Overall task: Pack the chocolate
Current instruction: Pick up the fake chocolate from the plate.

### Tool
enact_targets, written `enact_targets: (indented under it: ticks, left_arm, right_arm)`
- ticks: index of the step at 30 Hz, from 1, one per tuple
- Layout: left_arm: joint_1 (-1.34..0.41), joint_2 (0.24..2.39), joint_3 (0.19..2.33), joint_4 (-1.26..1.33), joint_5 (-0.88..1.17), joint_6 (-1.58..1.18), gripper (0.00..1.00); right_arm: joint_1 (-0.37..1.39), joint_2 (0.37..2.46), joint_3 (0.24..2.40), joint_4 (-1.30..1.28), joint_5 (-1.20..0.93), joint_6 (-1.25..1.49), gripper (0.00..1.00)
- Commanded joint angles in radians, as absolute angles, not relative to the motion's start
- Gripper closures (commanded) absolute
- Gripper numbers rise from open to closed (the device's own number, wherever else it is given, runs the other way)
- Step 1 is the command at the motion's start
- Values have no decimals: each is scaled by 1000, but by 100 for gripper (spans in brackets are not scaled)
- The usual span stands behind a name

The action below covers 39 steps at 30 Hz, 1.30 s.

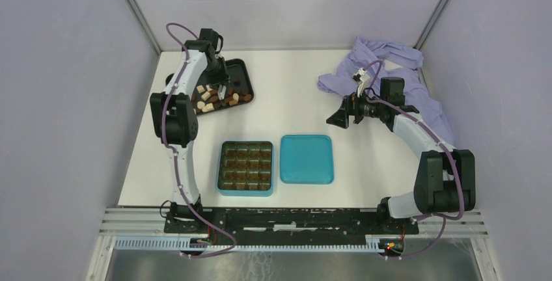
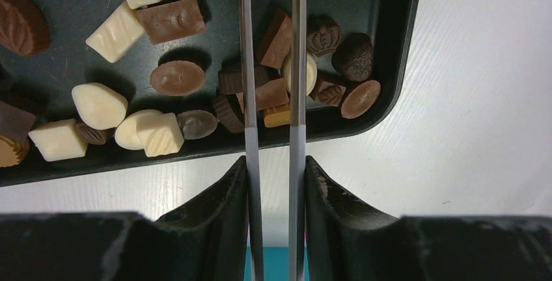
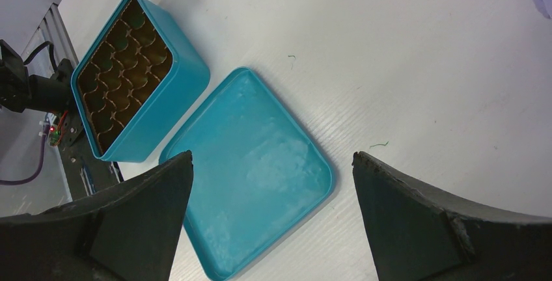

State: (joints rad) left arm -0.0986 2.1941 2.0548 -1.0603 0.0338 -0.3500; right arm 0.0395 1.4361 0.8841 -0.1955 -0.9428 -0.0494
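Chocolate (image 1: pixel 211 99) pieces, dark brown, tan and cream-white, lie loose in a black tray (image 1: pixel 239 66) at the back left. My left gripper (image 1: pixel 221 89) hangs over that tray, shut on a pair of thin metal tongs (image 2: pixel 250 66). In the left wrist view the gripper (image 2: pixel 275 164) presses the two blades close together. They run over a heap of chocolate (image 2: pixel 97 105) by the tray's rim (image 2: pixel 390 66), and their tips are out of view. My right gripper (image 1: pixel 340 117) stands open and empty; in its own view it (image 3: pixel 273 157) points toward the teal lid (image 3: pixel 254 164).
A teal square box (image 1: pixel 220 167) with a brown grid insert (image 1: pixel 246 164) sits at the front centre, its lid (image 1: pixel 306 159) lying flat beside it on the right. The box (image 3: pixel 163 112) also shows in the right wrist view. A crumpled lilac cloth (image 1: pixel 390 56) lies at the back right.
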Motion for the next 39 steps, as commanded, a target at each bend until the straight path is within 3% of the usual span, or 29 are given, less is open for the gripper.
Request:
enact_targets:
  ticks: [1, 8, 11, 19, 28, 34, 39]
  left_arm:
    - [-103, 2198, 2106, -1041, 22, -324, 65]
    - [-103, 2164, 2115, -1042, 23, -327, 87]
    - [-103, 2129, 2117, -1037, 17, -331, 92]
    - [-103, 1959, 2021, -1005, 48, -352, 95]
    - [-111, 1621, 1660, -904, 249, -357, 96]
    - [-138, 1344, 1397, -891, 347, -360, 97]
    - [-142, 1152, 1254, -898, 348, -397, 97]
  right_arm:
    - [45, 1411, 884, -152, -963, -46, 2]
    - [45, 1410, 884, -151, -965, -45, 2]
    - [45, 1407, 885, -150, -965, -45, 2]
    - [45, 1393, 876, -144, -970, -47, 2]
    - [79, 1354, 832, -122, -1034, -109, 2]
    - [205, 1303, 801, -161, -1039, -259, 2]
    - [374, 1330, 871, -276, -922, -412, 2]
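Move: The left hand holds the tongs with their tips down in the black tray. The brown chocolate at the tips lies about 8 cm ahead of the hand, 1 cm right and 10 cm below. Another brown chocolate is 3 cm left of it, a dark one 4 cm right and 2 cm nearer; the teal box is some 28 cm back and 11 cm right of the left hand. From the right hand the chocolate lies roughly 23 cm ahead, 43 cm left. Up first, after almost staying in place with the tongs still squeezed, then back: the left hand rises about 11 cm, carrying the chocolate in the tong tips out of the tray, and swings some 18 cm back and slightly right towards the teal box, tips tilting forward and turning right. Late on, the empty, open right hand slides back-left towards the box, turning counter-clockwise. ##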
